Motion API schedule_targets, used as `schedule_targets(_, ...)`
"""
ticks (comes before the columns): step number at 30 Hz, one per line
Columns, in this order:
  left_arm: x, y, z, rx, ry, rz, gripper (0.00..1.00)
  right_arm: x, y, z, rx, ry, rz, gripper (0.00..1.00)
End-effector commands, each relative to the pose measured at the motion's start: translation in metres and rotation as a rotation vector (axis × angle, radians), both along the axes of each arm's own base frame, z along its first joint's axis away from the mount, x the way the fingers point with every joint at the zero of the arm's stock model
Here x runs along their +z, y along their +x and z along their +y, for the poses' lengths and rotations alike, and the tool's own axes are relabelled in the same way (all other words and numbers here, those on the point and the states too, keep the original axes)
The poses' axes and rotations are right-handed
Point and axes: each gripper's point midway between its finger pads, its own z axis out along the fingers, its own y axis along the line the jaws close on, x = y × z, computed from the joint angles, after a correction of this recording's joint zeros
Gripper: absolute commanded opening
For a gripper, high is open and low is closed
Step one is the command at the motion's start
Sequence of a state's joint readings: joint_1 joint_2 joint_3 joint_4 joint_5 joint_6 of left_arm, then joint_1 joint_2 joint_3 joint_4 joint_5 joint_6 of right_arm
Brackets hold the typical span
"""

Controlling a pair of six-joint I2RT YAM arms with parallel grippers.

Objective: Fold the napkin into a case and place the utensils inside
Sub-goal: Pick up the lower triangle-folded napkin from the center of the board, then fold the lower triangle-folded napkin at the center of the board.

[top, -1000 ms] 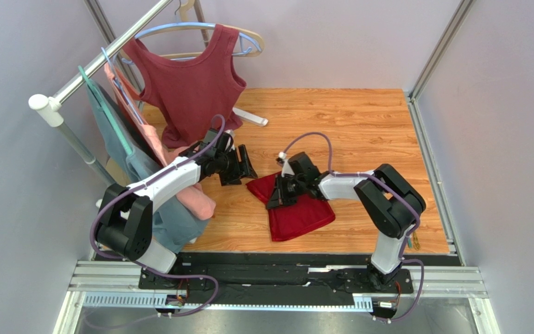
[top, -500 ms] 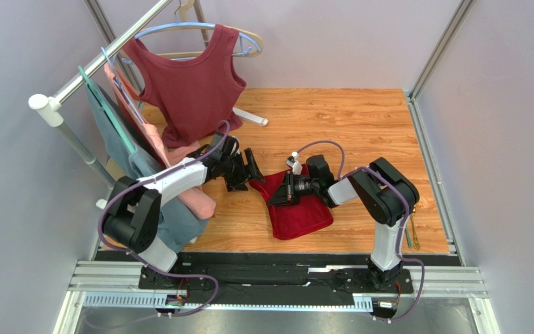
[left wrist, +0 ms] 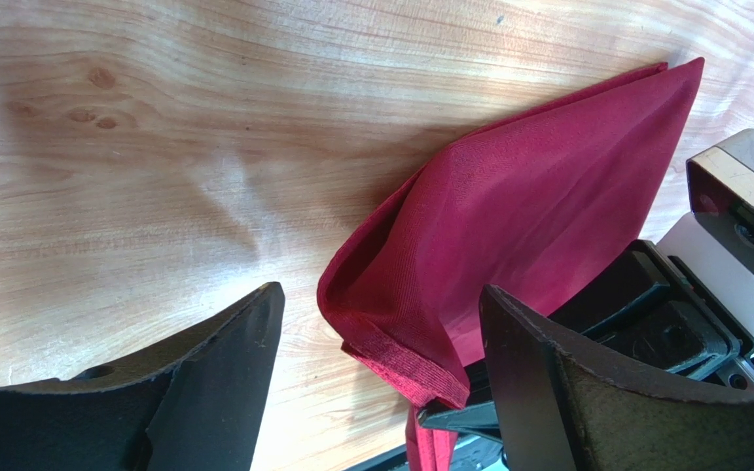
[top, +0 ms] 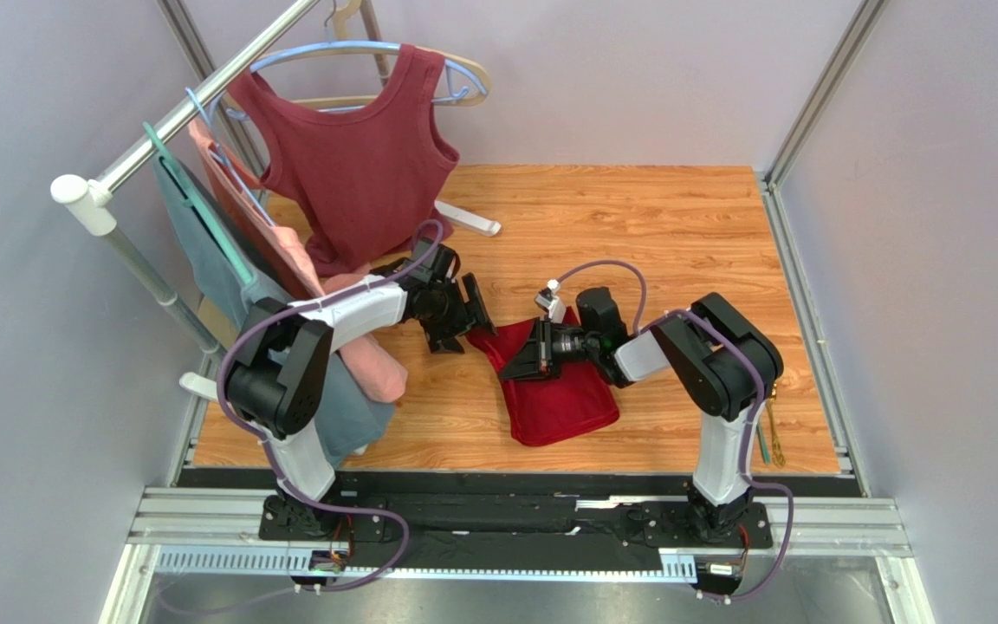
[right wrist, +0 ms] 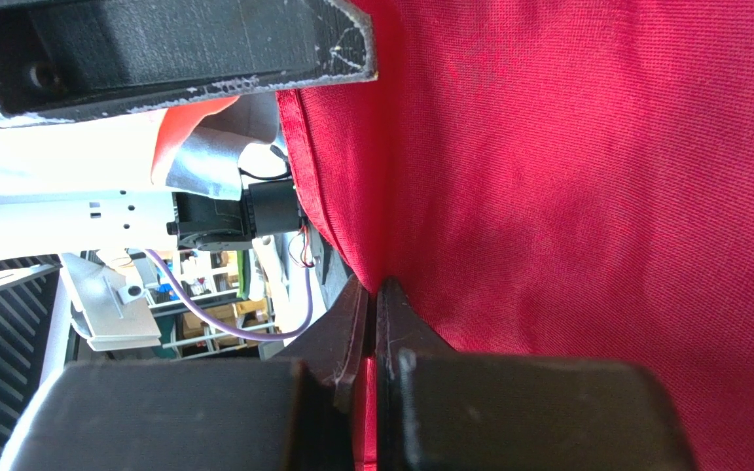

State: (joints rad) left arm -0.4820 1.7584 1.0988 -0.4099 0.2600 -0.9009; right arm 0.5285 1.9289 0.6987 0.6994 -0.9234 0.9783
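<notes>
The crimson napkin (top: 563,397) lies folded on the wooden table (top: 674,234), its left edge lifted. My right gripper (top: 519,363) is shut on that raised edge; in the right wrist view its jaws (right wrist: 376,299) pinch the napkin (right wrist: 597,196). My left gripper (top: 468,316) is open just left of the napkin. In the left wrist view the napkin's lifted fold (left wrist: 509,196) stands between the spread fingers (left wrist: 204,392) of the left gripper (left wrist: 381,378), touching neither. Slim gold utensils (top: 769,442) lie at the table's right edge. No finished case shows.
A clothes rack pole (top: 179,117) crosses the back left, carrying a dull maroon sleeveless top (top: 361,156) and pink and teal garments (top: 264,267) close to my left arm. The rack's white foot (top: 468,219) rests on the table. Grey walls enclose the table.
My left gripper has moved right toward the napkin and opened wider. The right gripper turned and raised the napkin's left edge, then held still.
</notes>
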Motion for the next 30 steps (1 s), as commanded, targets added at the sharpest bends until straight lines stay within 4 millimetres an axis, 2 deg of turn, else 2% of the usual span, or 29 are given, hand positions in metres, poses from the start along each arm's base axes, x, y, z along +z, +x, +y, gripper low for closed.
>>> schedule_targets(1, 0.011, 0.015, -0.010, 0.001, -0.026, -0.033, 0.79, 0.001, 0.001, 0.001, 0.018, 0.011, -0.043, 0.00)
schedule_targets(4, 0.008, 0.017, -0.013, -0.002, -0.029, -0.021, 0.73, 0.002, 0.003, 0.001, 0.015, 0.012, -0.046, 0.00)
schedule_targets(5, 0.007, 0.016, -0.013, -0.003, -0.029, -0.017, 0.63, 0.002, 0.003, 0.001, 0.013, 0.011, -0.045, 0.00)
schedule_targets(7, 0.008, 0.019, -0.016, -0.009, -0.035, -0.025, 0.50, 0.000, 0.004, 0.001, 0.015, -0.001, -0.050, 0.00)
schedule_targets(8, 0.009, 0.020, -0.016, -0.010, -0.034, -0.032, 0.39, -0.001, 0.005, 0.001, 0.011, -0.010, -0.053, 0.00)
schedule_targets(9, 0.009, 0.020, -0.016, -0.015, -0.031, -0.035, 0.36, -0.005, 0.005, -0.001, 0.007, -0.035, -0.034, 0.01)
schedule_targets(10, 0.011, 0.021, -0.015, -0.021, -0.023, -0.046, 0.33, -0.006, 0.004, -0.001, 0.015, -0.046, -0.057, 0.04)
schedule_targets(12, 0.012, 0.022, -0.016, -0.030, -0.018, -0.047, 0.21, -0.007, 0.005, -0.002, 0.012, -0.065, -0.047, 0.10)
schedule_targets(13, 0.011, 0.021, -0.017, -0.041, -0.014, -0.035, 0.09, -0.005, 0.006, -0.001, 0.019, -0.072, -0.063, 0.16)
schedule_targets(15, 0.010, 0.020, -0.019, -0.059, -0.004, -0.023, 0.00, -0.005, 0.010, -0.001, 0.019, -0.108, -0.043, 0.24)
schedule_targets(16, 0.010, 0.019, -0.017, -0.064, 0.015, -0.010, 0.00, -0.006, 0.011, -0.002, 0.033, -0.125, -0.069, 0.31)
schedule_targets(22, 0.006, 0.012, -0.007, -0.104, 0.116, 0.022, 0.00, 0.009, 0.023, -0.011, 0.014, -0.233, -0.101, 0.46)
schedule_targets(24, 0.006, 0.012, -0.004, -0.109, 0.134, 0.023, 0.00, 0.015, 0.025, -0.016, 0.004, -0.251, -0.116, 0.48)
schedule_targets(26, 0.008, 0.012, -0.001, -0.107, 0.152, 0.022, 0.00, 0.017, 0.037, -0.022, -0.033, -0.290, -0.147, 0.50)
schedule_targets(27, 0.008, 0.011, 0.000, -0.107, 0.160, 0.028, 0.00, 0.016, 0.036, -0.026, -0.032, -0.308, -0.139, 0.50)
schedule_targets(29, 0.009, 0.013, 0.000, -0.106, 0.168, 0.022, 0.00, 0.017, 0.046, -0.030, -0.057, -0.314, -0.149, 0.50)
schedule_targets(30, 0.010, 0.013, 0.000, -0.102, 0.167, 0.024, 0.00, 0.008, 0.047, -0.034, -0.054, -0.349, -0.136, 0.49)
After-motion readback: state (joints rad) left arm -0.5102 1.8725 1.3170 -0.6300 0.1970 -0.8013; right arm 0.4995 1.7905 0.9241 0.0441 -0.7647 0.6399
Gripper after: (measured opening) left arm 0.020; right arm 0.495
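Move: Right between the open left fingers lies the napkin's far left corner, about 1 cm ahead, 1 cm to the right and 1 cm below the hand point. From the right hand, still pinching the napkin's left edge, that corner is some 5 cm ahead and 5 cm left, about level in height. The napkin's middle is roughly 8 cm back and 12 cm right of the left hand, 3 cm lower. The pink shirt's hem is about 14 cm left and 4 cm back of the left hand, near its height. Closing from wide open while easing about 2 cm forward and slightly right, the left fingers pinch the napkin's far left corner, then draw about 1 cm back and left. Once they begin shutting, the right hand sinks about 1.5 cm, opens to half and lets go of the left edge, then lifts some 3 cm, going forward and right with its fingers tipping about 15 degrees further down. ##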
